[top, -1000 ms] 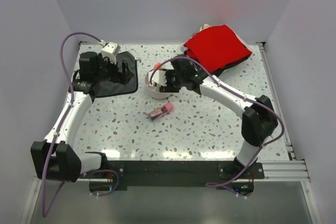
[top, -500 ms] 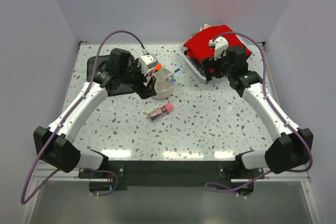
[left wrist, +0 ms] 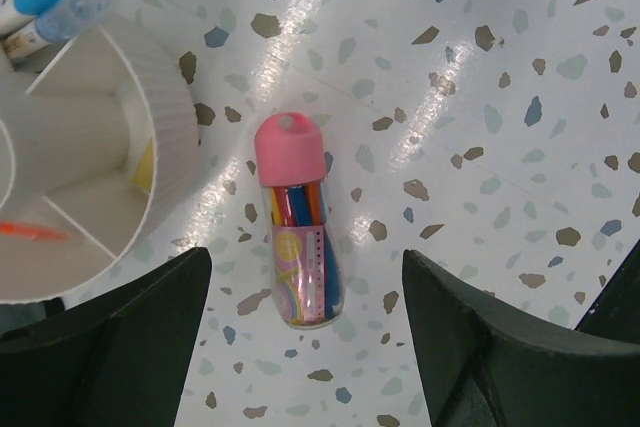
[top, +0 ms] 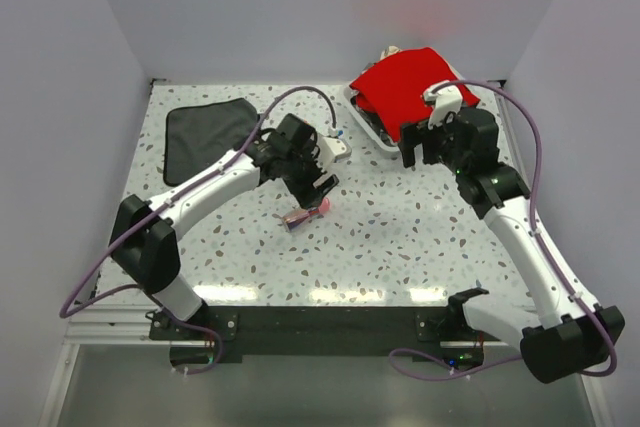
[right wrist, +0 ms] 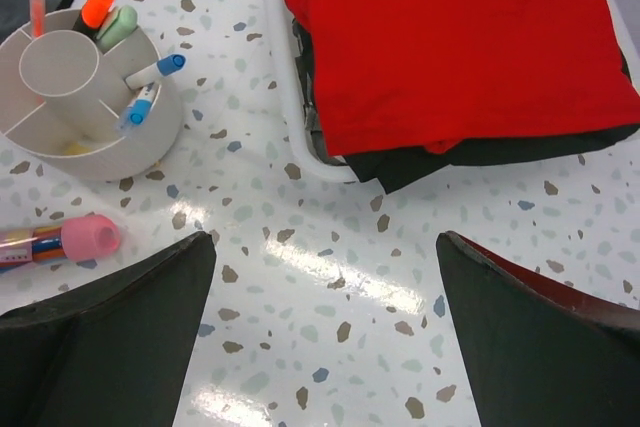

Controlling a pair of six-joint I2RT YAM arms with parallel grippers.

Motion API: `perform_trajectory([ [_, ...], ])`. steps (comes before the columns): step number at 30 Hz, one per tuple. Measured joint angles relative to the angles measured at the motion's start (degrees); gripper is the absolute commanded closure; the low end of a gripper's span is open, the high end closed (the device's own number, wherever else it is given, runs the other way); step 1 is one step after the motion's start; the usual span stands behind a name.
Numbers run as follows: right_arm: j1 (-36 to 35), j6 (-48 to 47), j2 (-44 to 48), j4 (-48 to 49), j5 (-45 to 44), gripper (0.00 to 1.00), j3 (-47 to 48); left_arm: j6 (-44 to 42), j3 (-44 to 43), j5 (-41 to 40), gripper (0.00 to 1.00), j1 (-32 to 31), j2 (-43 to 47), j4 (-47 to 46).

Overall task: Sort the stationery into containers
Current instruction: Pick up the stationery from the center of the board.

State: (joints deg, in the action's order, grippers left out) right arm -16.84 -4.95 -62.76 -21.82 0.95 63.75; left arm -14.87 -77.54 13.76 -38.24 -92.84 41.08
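A fat pink-capped stick [left wrist: 297, 247] full of coloured leads lies on the speckled table, right beside the round off-white divided bowl [left wrist: 170, 147]. My left gripper [left wrist: 305, 347] hangs open directly above the stick's lower end, one finger on each side, not touching it. From above, the left gripper [top: 314, 195] covers most of the bowl. The bowl [right wrist: 110, 162] holds an orange highlighter [right wrist: 97, 4], a pale green highlighter [right wrist: 118, 27] and two blue-tipped pens [right wrist: 155, 72]. My right gripper [right wrist: 325, 347] is open over bare table, holding nothing.
A white tray [right wrist: 300, 137] with a folded red cloth [right wrist: 460, 37] over dark cloth sits at the back right, just beyond the right gripper [top: 425, 152]. A black cloth [top: 205, 137] lies flat at the back left.
The left arm has swung from the black cloth, past the bowl, to hover over the pink-capped stick. The right arm has withdrawn from the bowl to the right, beside the tray, jaws opened.
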Motion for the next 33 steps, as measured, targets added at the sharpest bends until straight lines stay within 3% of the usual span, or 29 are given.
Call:
perform_trajectory([
  [13, 1.5, 0.0, 1.8, 0.2, -1.1, 0.03, -3.2, -1.8, -1.9, -5.0, 0.23, -5.0, -8.9, 0.5],
  [33, 4.2, 0.1, 1.4, 0.5, -1.4, 0.02, -3.5, -1.8, -6.4, -10.4, 0.22, -5.4, -20.3, 0.6],
])
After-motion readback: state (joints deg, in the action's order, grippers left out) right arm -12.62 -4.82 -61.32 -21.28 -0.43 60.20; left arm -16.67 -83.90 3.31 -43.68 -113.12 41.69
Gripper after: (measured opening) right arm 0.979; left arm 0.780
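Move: The pencil tube with the pink cap lies below the open left hand, about 13 cm down, its middle some 4 cm back and 4 cm to the left. The round divided pen holder stands about 7 cm ahead of that hand and 5 cm to its left, its middle roughly 10 cm lower. From the right hand the tube lies around 20 cm left, 12 cm back and 27 cm down. Fingers staying open, the left hand sinks about 10 cm towards the pink-capped tube, straightening downwards; right eases 3 cm rightward. ##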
